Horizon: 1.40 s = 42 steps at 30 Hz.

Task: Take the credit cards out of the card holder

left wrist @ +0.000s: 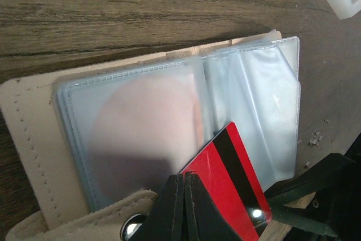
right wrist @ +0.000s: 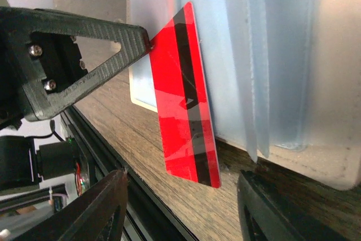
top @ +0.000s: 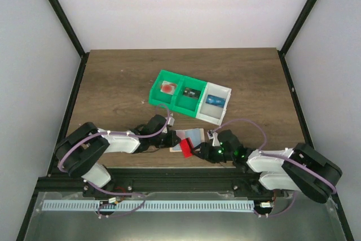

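Observation:
The card holder [top: 193,135] lies open on the table near the front edge, its clear sleeves [left wrist: 135,117] up over a tan edge, and it fills the upper right of the right wrist view [right wrist: 271,55]. A red card with a black stripe [left wrist: 225,162] [right wrist: 183,83] [top: 185,148] rests tilted across its near edge, the lower end overhanging the wood. My left gripper [left wrist: 185,178] [top: 174,141] is shut, its tips at the card's left edge. My right gripper [right wrist: 181,176] [top: 198,149] is open, one finger on each side of the card's lower end, touching nothing.
Behind the holder stands a row of bins: two green bins [top: 172,90] [top: 190,95] and a white bin [top: 216,103], each with a card inside. The black frame rail [right wrist: 113,156] runs close along the table's front edge below the card.

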Tool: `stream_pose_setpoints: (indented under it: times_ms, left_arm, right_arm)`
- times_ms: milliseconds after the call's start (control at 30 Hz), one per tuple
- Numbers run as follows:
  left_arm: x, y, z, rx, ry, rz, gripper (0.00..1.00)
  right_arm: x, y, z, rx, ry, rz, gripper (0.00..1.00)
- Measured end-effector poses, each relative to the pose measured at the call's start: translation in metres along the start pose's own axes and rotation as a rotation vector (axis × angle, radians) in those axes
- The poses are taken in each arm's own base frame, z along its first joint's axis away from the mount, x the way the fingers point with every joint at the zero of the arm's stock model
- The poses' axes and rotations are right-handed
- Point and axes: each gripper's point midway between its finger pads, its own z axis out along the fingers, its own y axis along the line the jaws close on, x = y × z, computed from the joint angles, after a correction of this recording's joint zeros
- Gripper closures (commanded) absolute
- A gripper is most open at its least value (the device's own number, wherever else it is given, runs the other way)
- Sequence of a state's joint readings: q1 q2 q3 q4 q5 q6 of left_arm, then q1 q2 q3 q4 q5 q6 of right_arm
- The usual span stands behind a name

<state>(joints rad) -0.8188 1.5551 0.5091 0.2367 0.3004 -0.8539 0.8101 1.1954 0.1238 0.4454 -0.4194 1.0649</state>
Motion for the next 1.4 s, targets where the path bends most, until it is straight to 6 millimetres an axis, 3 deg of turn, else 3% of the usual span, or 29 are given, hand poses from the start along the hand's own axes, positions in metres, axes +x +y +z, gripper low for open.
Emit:
stream_pose_setpoints:
  times_ms: [233, 500, 633, 833, 967, 1067, 1233, 1400]
  left_arm:
    - [-0.001, 0.0, 0.0, -0.001, -0.005, -0.004, 1.0]
    - [-0.001, 0.0, 0.0, 0.004, -0.01, -0.011, 1.0]
    - [-0.003, -0.001, -0.002, 0.004, -0.021, -0.01, 1.0]
    - [-0.012, -0.012, -0.018, 0.01, -0.071, 0.028, 0.73]
    - [-0.033, -0.046, -0.05, 0.065, -0.182, 0.155, 0.7]
    - [-0.044, -0.092, -0.09, 0.149, -0.333, 0.374, 0.65]
    - [-0.04, -0.149, -0.147, 0.261, -0.536, 0.713, 0.62]
    - [-0.021, -0.173, -0.168, 0.277, -0.617, 1.036, 0.61]
  right_arm:
    - [0.0, 0.001, 0.008, -0.027, 0.009, 0.029, 0.59]
    - [0.003, 0.001, 0.011, -0.041, 0.017, 0.045, 0.96]
    - [0.0, 0.008, 0.008, -0.065, 0.004, 0.031, 1.0]
    - [-0.003, 0.026, -0.002, -0.117, -0.017, -0.009, 0.99]
    - [-0.006, 0.041, -0.011, -0.128, -0.01, -0.059, 1.0]
    - [-0.019, 0.064, -0.025, -0.151, -0.03, -0.108, 1.0]
    - [-0.035, 0.087, -0.046, -0.195, -0.036, -0.131, 1.0]
    - [-0.024, 0.106, -0.052, -0.248, 0.091, -0.116, 0.99]
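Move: The left gripper already pinches a corner of the red card, whose middle lies about 3 cm back and 3 cm right of it. From the open right gripper, that middle is some 3 cm left, 1 cm ahead and slightly lower. The card holder's middle lies about 4 cm ahead, 3 cm left and 3 cm below the right gripper; the white tray is roughly 20 cm ahead and 8 cm right. Hand the red card over: ease the open right gripper about 1 cm left and slightly down around the card's free end while the left keeps its hold, and pinch it shut. Then open the left fingers about a third and swing them up and away, some 24 cm up and 4 cm back, tilting from downward to level, as the right lifts the card about 12 cm. ##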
